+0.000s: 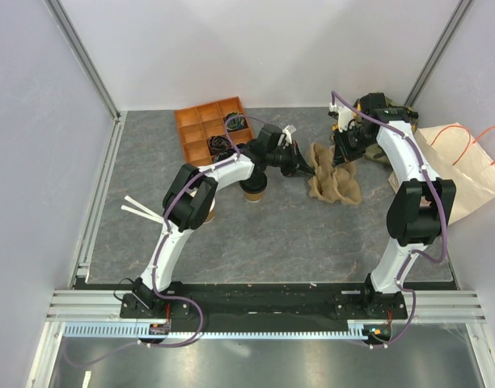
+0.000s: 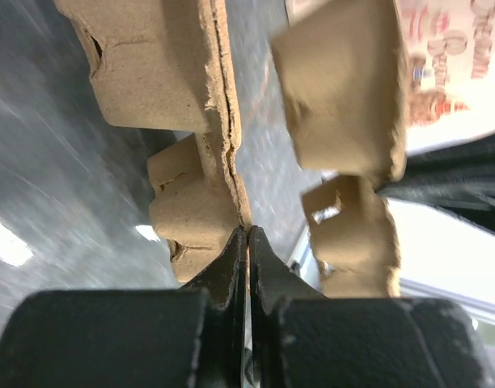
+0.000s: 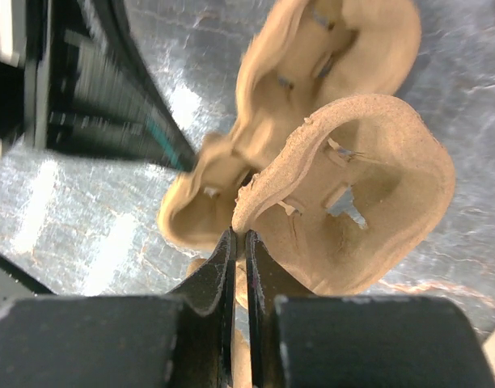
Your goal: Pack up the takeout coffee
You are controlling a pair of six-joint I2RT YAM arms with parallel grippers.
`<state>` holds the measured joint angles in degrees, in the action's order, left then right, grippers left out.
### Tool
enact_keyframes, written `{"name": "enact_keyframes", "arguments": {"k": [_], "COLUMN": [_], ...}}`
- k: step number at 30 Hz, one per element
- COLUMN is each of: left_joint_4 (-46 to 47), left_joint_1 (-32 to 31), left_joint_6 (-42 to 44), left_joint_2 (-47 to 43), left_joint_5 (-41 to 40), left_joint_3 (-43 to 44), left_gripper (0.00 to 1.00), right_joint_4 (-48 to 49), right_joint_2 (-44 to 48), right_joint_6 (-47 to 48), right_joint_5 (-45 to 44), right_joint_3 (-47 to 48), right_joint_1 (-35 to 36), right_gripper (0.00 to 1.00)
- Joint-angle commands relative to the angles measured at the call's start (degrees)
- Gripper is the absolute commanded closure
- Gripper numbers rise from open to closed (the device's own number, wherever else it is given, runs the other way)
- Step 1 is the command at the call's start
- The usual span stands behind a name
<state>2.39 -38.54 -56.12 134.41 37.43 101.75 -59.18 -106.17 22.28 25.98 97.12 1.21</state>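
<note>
Two brown pulp cup carriers lie right of centre, and each gripper holds one. My left gripper (image 1: 310, 171) is shut on one's left edge; in the left wrist view the tips (image 2: 247, 232) pinch the carrier's thin edge (image 2: 223, 121). My right gripper (image 1: 343, 155) is shut on the other's far rim; in the right wrist view the tips (image 3: 239, 236) pinch a pocket rim (image 3: 312, 145). A tan cup with a dark top (image 1: 254, 191), probably the takeout coffee, stands left of the carriers under my left arm. A second tan cup (image 1: 210, 214) is mostly hidden by the left elbow.
An orange compartment tray (image 1: 200, 129) with dark items sits at the back left. A tan paper bag with orange handles (image 1: 462, 166) lies at the right edge. White sticks (image 1: 138, 212) lie at the left. The left arm shows blurred in the right wrist view (image 3: 94, 81).
</note>
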Motion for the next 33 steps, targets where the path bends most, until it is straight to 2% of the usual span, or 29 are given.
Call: {"name": "enact_keyframes", "arguments": {"k": [1, 13, 14, 17, 20, 27, 33], "left_joint_4": [-1.87, -1.08, -0.99, -1.16, -1.95, -2.04, -11.70], "left_joint_1": [2.85, 9.62, 9.80, 10.42, 11.03, 12.70, 12.97], "left_joint_6": [6.46, 9.71, 9.62, 10.06, 10.77, 12.26, 19.02], "left_joint_2": [3.31, 9.81, 9.91, 9.38, 8.59, 0.61, -13.79], "left_joint_5": [-2.89, -3.24, -3.24, -4.55, -5.09, -2.80, -1.92], "left_joint_3": [6.78, 17.77, 18.56, 18.74, 18.66, 17.34, 14.53], "left_gripper": [0.98, 0.98, 0.89, 0.70, 0.59, 0.48, 0.31], "right_joint_4": [0.64, 0.38, 0.47, 0.38, 0.20, -2.25, -7.08], "right_joint_2": [1.93, 0.26, 0.17, 0.00, 0.26, 3.33, 8.17], "right_joint_6": [-0.57, -1.01, -1.01, -1.01, -0.93, 4.34, 11.46], "right_joint_5": [-1.19, -1.72, -1.72, -1.63, -1.28, 2.14, 2.86], "right_joint_3": [3.07, 4.48, 4.74, 4.92, 4.83, 4.83, 5.18], "right_joint_1": [-0.33, -0.34, -0.42, -0.33, -0.33, -0.33, -0.16], "right_gripper": [1.00, 1.00, 1.00, 1.00, 1.00, 1.00, 1.00]}}
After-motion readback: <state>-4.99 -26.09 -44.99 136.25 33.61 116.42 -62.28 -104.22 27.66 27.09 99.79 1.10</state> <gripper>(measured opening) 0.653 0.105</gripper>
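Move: My left hand still grips one pulp cup carrier by its rim. It's bound for the clear grey table about 9 cm ahead, 5 cm left and some 5 cm below, which is roughly 8 cm ahead and 13 cm left of my right hand and 10 cm lower. The lidded cup stands about 17 cm left of my left hand and 4 cm nearer me; the wooden tray's middle is about 27 cm left, 10 cm ahead. The second carrier, in my right hand, is some 10 cm right and 2 cm back. I carry the gripped carrier forward and to the left with my left hand, nearly level for about 14 cm, away from the second carrier and turning slightly counter-clockwise. As I slow I open the fingers wide, let the rim go, then lift about 5 cm clear, still drifting left. My right hand keeps its pinch on the second carrier, staying nearly in place and rising about 2 cm. ##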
